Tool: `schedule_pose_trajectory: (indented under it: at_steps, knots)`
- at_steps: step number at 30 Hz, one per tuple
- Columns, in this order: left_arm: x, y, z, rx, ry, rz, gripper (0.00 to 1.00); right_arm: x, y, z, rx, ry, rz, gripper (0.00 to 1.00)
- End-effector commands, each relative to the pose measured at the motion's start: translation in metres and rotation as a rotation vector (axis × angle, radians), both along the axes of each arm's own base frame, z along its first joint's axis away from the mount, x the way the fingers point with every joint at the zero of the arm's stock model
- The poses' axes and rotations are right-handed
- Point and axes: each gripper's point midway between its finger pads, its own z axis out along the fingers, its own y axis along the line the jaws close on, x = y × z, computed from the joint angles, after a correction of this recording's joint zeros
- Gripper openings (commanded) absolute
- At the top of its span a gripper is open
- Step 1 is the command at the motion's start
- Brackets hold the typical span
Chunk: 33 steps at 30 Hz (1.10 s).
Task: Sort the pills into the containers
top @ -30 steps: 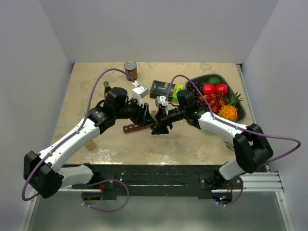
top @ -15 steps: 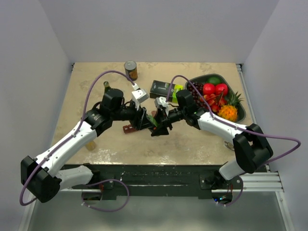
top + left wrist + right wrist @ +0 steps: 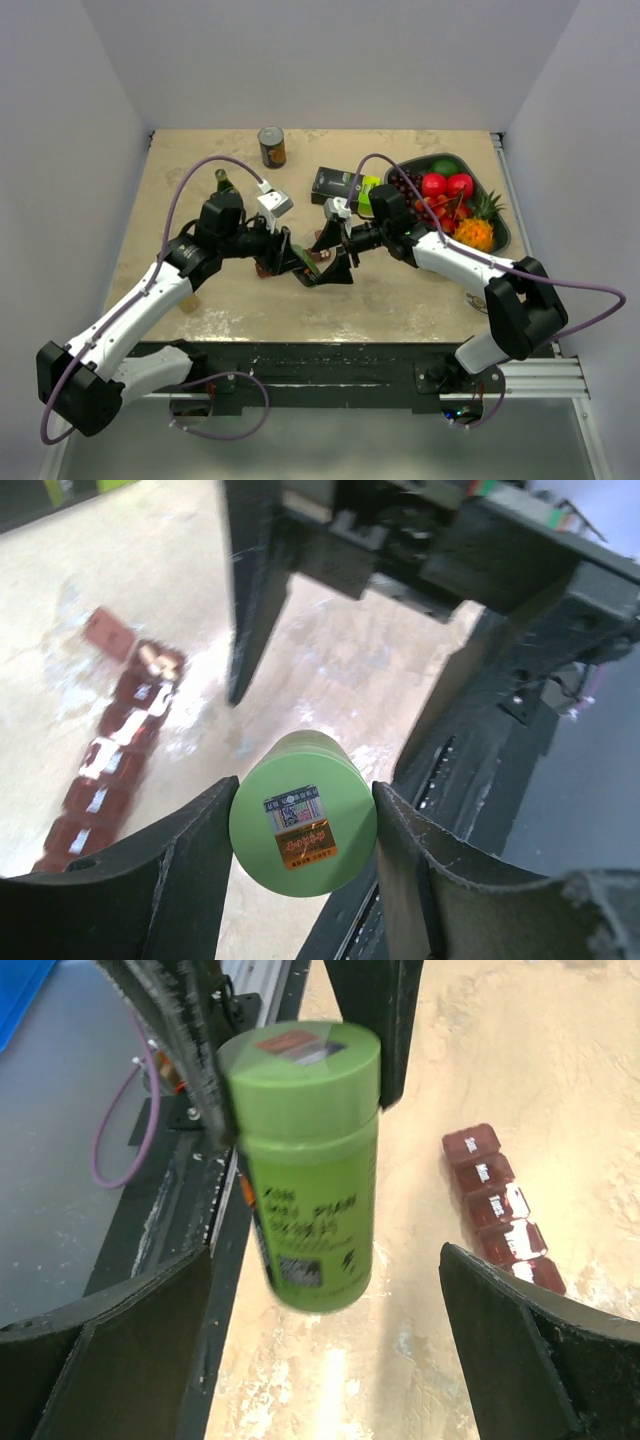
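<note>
A lime-green pill bottle [image 3: 303,825] sits lid towards the camera between my left gripper's [image 3: 303,832] jaws, which are shut on it. In the right wrist view the same bottle [image 3: 305,1160] hangs tilted above the table, and my right gripper [image 3: 325,1330] stands wide open around it without touching. From above, both grippers meet at mid-table around the bottle [image 3: 306,263]. The containers, a maroon strip [image 3: 110,770] of small compartments, lie flat on the table beneath; the strip [image 3: 500,1210] also shows to the right. One end lid is open with something pale inside. No loose pills show.
A brown can [image 3: 271,145] stands at the back. A black-and-lime box [image 3: 340,185] lies behind the grippers. The dark fruit tray [image 3: 500,238] is at the right. A small dark bottle [image 3: 222,181] stands behind my left arm.
My right gripper has opened and let go of the green bottle. The left arm has drawn back to the left, still holding the bottle.
</note>
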Motion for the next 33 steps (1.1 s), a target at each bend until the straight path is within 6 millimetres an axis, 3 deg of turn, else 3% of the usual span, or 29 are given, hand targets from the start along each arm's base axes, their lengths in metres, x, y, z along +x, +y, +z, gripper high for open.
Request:
schedule_pose_trajectory:
  at_steps: [1,3,8,13,18,19,22,29,32,33]
  knots:
    - [0.018,0.029,-0.003,0.050,0.008,0.178,0.00,0.022,-0.002,0.022,0.012,-0.106,-0.080,0.99]
    - [0.035,0.058,-0.019,0.147,0.014,0.363,0.00,0.033,-0.009,0.023,-0.007,-0.119,-0.128,0.99]
    - [0.069,0.141,-0.033,0.286,-0.023,0.826,0.00,0.067,-0.042,0.035,0.010,-0.150,-0.259,0.99]
    - [0.092,0.213,-0.055,0.422,0.010,1.181,0.00,0.074,-0.052,0.039,0.016,-0.160,-0.298,0.99]
    - [0.115,0.262,-0.062,0.416,0.011,1.426,0.00,0.074,-0.052,0.040,0.018,-0.164,-0.300,0.99]
    - [0.118,0.276,-0.071,0.420,0.044,1.482,0.00,0.073,-0.052,0.039,0.017,-0.160,-0.298,0.99]
    - [0.126,0.304,-0.082,0.433,0.055,1.582,0.00,0.072,-0.051,0.039,0.020,-0.160,-0.293,0.99]
    - [0.138,0.330,-0.101,0.413,0.127,1.628,0.06,0.071,-0.051,0.039,0.026,-0.157,-0.286,0.99]
    - [0.139,0.339,-0.104,0.382,0.170,1.659,0.22,0.071,-0.051,0.039,0.027,-0.157,-0.284,0.99]
    - [0.137,0.340,-0.105,0.386,0.185,1.660,0.36,0.071,-0.051,0.039,0.027,-0.157,-0.284,0.99]
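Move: The left hand already holds the pill bottle; the bare table spot it heads for lies about 33 cm left, 13 ahead and 20 below. The green bottle stands some 20 cm left, 24 ahead; the amber jar 32 left, level; the pill organizer 11 ahead, 4 left, 19 below. From the emptied right hand that spot is roughly 40 cm left, 12 ahead, 17 below. Left hand swings pill bottle some 33 cm left, forward and down, turning counter-clockwise; open right hand retreats forward-right. ##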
